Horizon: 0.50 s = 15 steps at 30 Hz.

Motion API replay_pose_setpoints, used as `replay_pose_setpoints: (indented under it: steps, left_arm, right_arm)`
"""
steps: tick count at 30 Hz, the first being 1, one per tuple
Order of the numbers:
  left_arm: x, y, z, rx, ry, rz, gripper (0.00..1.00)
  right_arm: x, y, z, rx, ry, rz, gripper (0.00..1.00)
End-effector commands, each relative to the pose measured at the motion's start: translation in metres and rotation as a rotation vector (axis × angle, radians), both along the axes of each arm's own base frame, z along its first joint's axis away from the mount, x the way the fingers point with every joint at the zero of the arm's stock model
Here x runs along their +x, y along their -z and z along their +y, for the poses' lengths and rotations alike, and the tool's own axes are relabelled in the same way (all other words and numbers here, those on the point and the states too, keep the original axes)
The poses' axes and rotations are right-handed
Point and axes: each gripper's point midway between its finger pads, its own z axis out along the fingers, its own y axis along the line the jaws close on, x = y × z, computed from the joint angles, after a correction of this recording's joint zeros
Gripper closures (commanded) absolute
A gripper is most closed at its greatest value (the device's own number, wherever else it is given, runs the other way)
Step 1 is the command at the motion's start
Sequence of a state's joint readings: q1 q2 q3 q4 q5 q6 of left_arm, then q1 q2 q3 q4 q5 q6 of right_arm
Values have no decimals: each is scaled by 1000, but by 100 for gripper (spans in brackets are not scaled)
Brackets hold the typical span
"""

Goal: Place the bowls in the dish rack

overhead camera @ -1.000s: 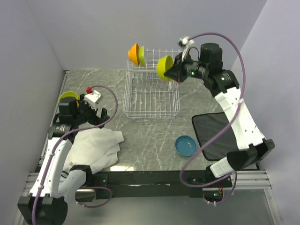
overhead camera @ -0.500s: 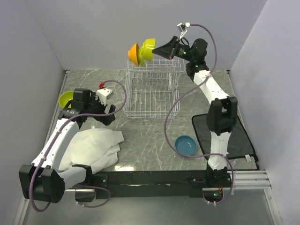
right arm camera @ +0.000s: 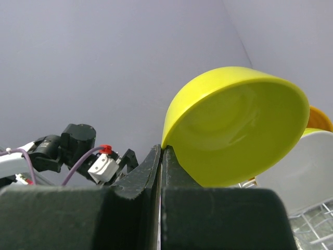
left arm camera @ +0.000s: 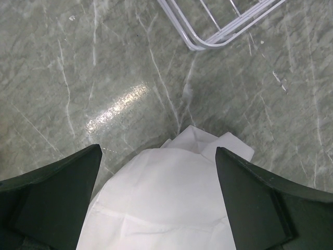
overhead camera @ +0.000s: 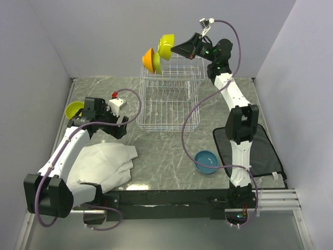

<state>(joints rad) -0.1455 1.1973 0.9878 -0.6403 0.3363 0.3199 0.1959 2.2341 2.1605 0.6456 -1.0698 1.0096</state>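
My right gripper is shut on the rim of a lime bowl, held high in the air above the back of the white wire dish rack. The right wrist view shows the jaws pinching that lime bowl at its edge. An orange bowl and a lime bowl with a pale inside stand on edge in the rack's raised tier. A blue bowl lies on the table, and a yellow-green bowl sits at the far left. My left gripper hangs open over the cloth, holding nothing.
A crumpled white cloth lies at the front left, and shows between the left fingers as cloth. A black mat covers the right side. Walls close in behind and beside the grey marble table.
The right arm carried the lime bowl from the rack's right side backward and slightly leftward, to the right of the orange bowl. The left arm shifted slightly right, jaws still open.
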Motion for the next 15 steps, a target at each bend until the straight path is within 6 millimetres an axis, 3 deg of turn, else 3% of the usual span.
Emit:
replay_pose_setpoints:
  steps: [1,15]
  left_arm:
    - [15,-18,-2,-2,6,-58,2]
    - [21,-12,1,22,-5,-41,2]
  right_arm:
    - [2,-8,-8,5,-3,-74,100]
    - [27,32,-5,-34,-17,-18,100]
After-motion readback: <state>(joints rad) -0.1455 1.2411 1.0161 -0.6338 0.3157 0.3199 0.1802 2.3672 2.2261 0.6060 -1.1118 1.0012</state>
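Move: The right hand holds the yellow-green bowl by its rim; the free slot it is headed for in the dish rack's upper tier is about 3 cm ahead, 3 cm left and 9 cm below. The white-and-green bowl already racked is about 2 cm ahead, 7 cm left and 9 cm lower, the orange bowl some 4 cm farther left. From the left hand, that slot is roughly 24 cm ahead, 16 cm right and 16 cm up. Downward and somewhat forward goes the right hand, about 6 cm down and 3 cm forward, lowering the yellow-green bowl towards the upper tier just right of the white-and-green bowl. The fingers, pointing left, keep their pinch on its rim, and the wrist tilts only some 5 degrees. ##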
